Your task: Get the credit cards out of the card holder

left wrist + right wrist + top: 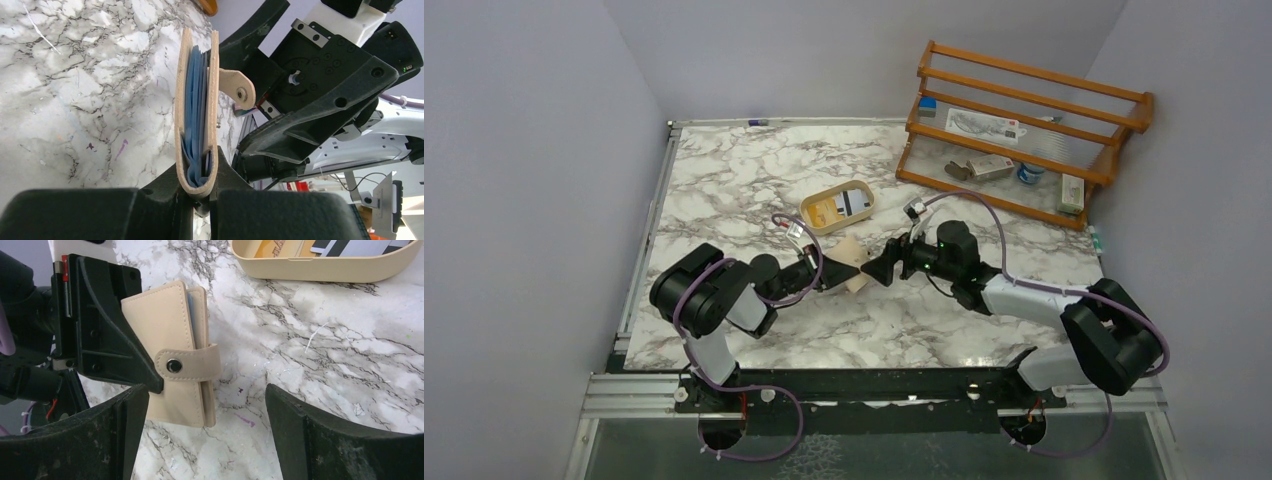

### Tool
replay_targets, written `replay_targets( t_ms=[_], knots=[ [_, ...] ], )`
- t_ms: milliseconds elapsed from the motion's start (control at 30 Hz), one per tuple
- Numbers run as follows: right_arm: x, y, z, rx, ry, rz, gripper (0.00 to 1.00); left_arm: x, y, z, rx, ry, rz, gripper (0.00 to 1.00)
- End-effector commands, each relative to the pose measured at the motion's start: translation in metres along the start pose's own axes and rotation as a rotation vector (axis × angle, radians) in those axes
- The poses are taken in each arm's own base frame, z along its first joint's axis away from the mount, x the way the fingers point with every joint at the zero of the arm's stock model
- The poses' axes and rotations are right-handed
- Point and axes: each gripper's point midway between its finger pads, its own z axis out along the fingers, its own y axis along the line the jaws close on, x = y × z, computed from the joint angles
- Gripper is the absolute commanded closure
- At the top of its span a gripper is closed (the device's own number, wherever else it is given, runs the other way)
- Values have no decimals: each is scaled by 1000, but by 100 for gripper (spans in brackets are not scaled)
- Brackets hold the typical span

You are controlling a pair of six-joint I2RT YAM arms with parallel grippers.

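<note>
The tan card holder (851, 262) is held just above the marble, and my left gripper (834, 272) is shut on its folded spine. In the left wrist view the card holder (181, 100) stands edge-on in my gripper (200, 186), slightly parted, with light blue plastic sleeves (195, 95) tucked inside. Its snap tab (236, 86) hangs loose. My right gripper (882, 268) faces it from the right, open. In the right wrist view, the card holder (160, 320) and its tab (192, 362) sit just ahead of my right gripper (207, 392), near its left finger.
A beige oval tray (816, 222) holding a few cards sits just behind the grippers; its wall (320, 270) shows in the right wrist view. A wooden rack (1024, 130) with small items stands at the back right. Grey walls close in the table.
</note>
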Motion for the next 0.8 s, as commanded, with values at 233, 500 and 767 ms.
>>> replay_targets(
  t_ms=[233,500,767],
  knots=[
    [-24,3,19,-28,-114,-31,15,-21,-57,4,201,-106,113,100],
    [-29,4,21,-35,-143,-13,44,-18,-56,4,202,-98,115,100],
    [-32,1,22,-17,-161,-3,55,-13,-54,2,210,-83,107,100]
  ],
)
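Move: The strap, already undone from the card holder, sits just off the right fingertips: some 2 cm ahead of that hand, 2 cm to its left and 1 cm higher. The holder's body is about 2 cm farther left than the strap. The tray of cards lies on the table around 13 cm ahead of the right hand, 7 cm to its left and 9 cm below. From the left hand, which grips the holder, the strap is about 2 cm ahead, 3 cm right and 1 cm up. The right fingers close around the strap's two sides and come to bear on it, shutting from almost fully open to about half. That hand eases roughly 2 cm forward and left towards the holder, first dipping slightly, then rising about 1 cm as the fingers narrow. The left hand keeps its pinch on the holder and shifts it about 1 cm to the right and back, towards the right fingers. ##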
